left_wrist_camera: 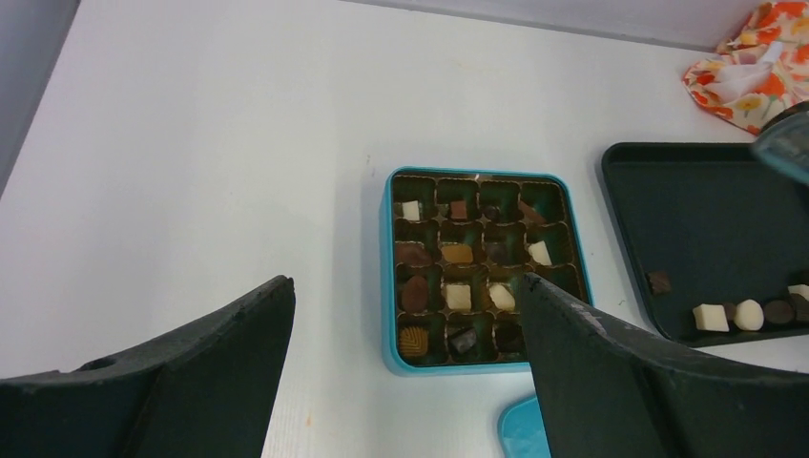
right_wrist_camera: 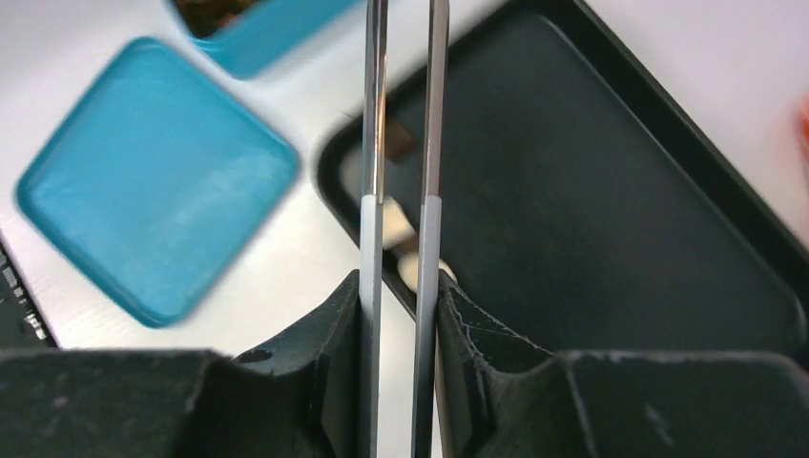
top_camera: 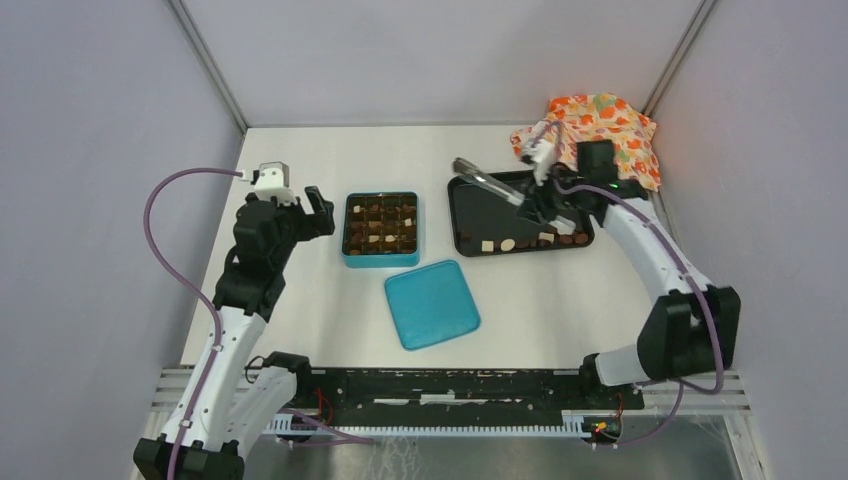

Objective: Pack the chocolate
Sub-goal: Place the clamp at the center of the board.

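Observation:
The chocolate lies in two places. Several pieces [left_wrist_camera: 458, 298] fill cells of the open teal box [top_camera: 380, 262]. A row of pieces [top_camera: 530, 240] lies along the near edge of the black tray [top_camera: 500, 190]. My right gripper [top_camera: 532, 207] is shut on the metal tongs [top_camera: 485, 182], whose tips reach over the tray's far left corner. In the right wrist view the gripper [right_wrist_camera: 399, 286] squeezes both tong arms [right_wrist_camera: 373, 143] with a narrow gap between them, and cream chocolates [right_wrist_camera: 396, 227] show below. My left gripper [left_wrist_camera: 403, 286] stands open and empty just left of the box [left_wrist_camera: 391, 286].
The teal lid [top_camera: 432, 303] lies flat in front of the box, between the arms. An orange flowery cloth [top_camera: 600, 125] is bunched at the back right corner, behind the tray. Grey walls close in on the white table on both sides.

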Robot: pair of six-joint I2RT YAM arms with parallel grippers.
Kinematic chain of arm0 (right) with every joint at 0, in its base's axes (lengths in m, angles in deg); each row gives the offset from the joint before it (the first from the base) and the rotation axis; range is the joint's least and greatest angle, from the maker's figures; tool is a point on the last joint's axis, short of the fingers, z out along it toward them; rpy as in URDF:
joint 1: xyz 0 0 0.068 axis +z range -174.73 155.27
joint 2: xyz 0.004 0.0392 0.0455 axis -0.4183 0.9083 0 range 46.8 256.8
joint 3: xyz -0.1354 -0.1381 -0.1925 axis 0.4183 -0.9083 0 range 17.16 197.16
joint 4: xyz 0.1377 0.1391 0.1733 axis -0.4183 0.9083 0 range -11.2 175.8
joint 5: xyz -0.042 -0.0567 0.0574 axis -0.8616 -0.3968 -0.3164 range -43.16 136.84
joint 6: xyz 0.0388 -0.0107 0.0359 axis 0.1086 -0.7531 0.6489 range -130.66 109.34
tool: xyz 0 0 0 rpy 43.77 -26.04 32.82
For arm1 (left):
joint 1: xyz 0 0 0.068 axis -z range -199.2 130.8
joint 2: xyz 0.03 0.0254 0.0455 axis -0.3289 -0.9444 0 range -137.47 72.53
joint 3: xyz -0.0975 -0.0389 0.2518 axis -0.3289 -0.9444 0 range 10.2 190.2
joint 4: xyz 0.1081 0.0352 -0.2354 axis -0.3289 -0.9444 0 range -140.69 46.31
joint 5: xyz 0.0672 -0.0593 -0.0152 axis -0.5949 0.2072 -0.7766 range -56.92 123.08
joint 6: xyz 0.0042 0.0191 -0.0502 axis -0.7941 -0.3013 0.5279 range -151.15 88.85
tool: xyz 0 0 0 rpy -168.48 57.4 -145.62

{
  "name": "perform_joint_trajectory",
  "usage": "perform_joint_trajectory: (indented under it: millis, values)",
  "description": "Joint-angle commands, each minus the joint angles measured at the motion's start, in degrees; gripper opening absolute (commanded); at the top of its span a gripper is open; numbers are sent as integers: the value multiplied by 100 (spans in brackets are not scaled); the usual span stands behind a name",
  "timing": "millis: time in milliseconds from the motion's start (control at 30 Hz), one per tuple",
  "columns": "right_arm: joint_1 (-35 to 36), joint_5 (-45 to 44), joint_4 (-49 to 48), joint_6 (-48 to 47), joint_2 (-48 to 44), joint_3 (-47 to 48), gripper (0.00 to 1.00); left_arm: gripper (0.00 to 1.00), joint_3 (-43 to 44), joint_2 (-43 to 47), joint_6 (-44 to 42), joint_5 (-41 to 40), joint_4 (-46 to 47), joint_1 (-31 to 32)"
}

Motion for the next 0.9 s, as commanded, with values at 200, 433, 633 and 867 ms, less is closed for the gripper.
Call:
perform_joint_trajectory:
  millis: [200, 433, 633, 867]
  values:
    - [-4015, 171, -1767, 1054, -2134, -2732, 26, 92, 8, -177, -261, 774, 288, 97]
    - [-4873, -1332, -2043, 610, -2045, -3336, 27, 92, 9, -147, -273, 789, 270, 216]
    - [-4928, -1835, -2399, 584, -1643, -3757, 29, 92, 16, -194, -270, 873, 278, 276]
    - [-4928, -1907, -2458, 397, -1147, -3938, 39, 92, 19, -199, -274, 931, 290, 289]
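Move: The right hand holds the clamp over the black tray, whose middle lies about 9 cm ahead, 2 cm to its left and 17 cm below. The row of chocolates is some 2 cm ahead and 5 cm right. The bare spot for the clamp, between tray and right table edge, lies about 31 cm right, 8 cm back and 18 cm down, and some 83 cm right and 4 cm back of the left hand. The blue box is about 8 cm ahead and 12 cm right of the left hand. Rightward in a fast, nearly level sweep of some 30 cm, the right hand carries the clamp away over the tray's near right part, swinging clockwise about 65 degrees until its tips point forward. It eases back a little and sinks about 15 cm to the bare table, fingers still on the clamp. The open, empty left hand drifts 4 cm right, turning slightly clockwise towards the box. ##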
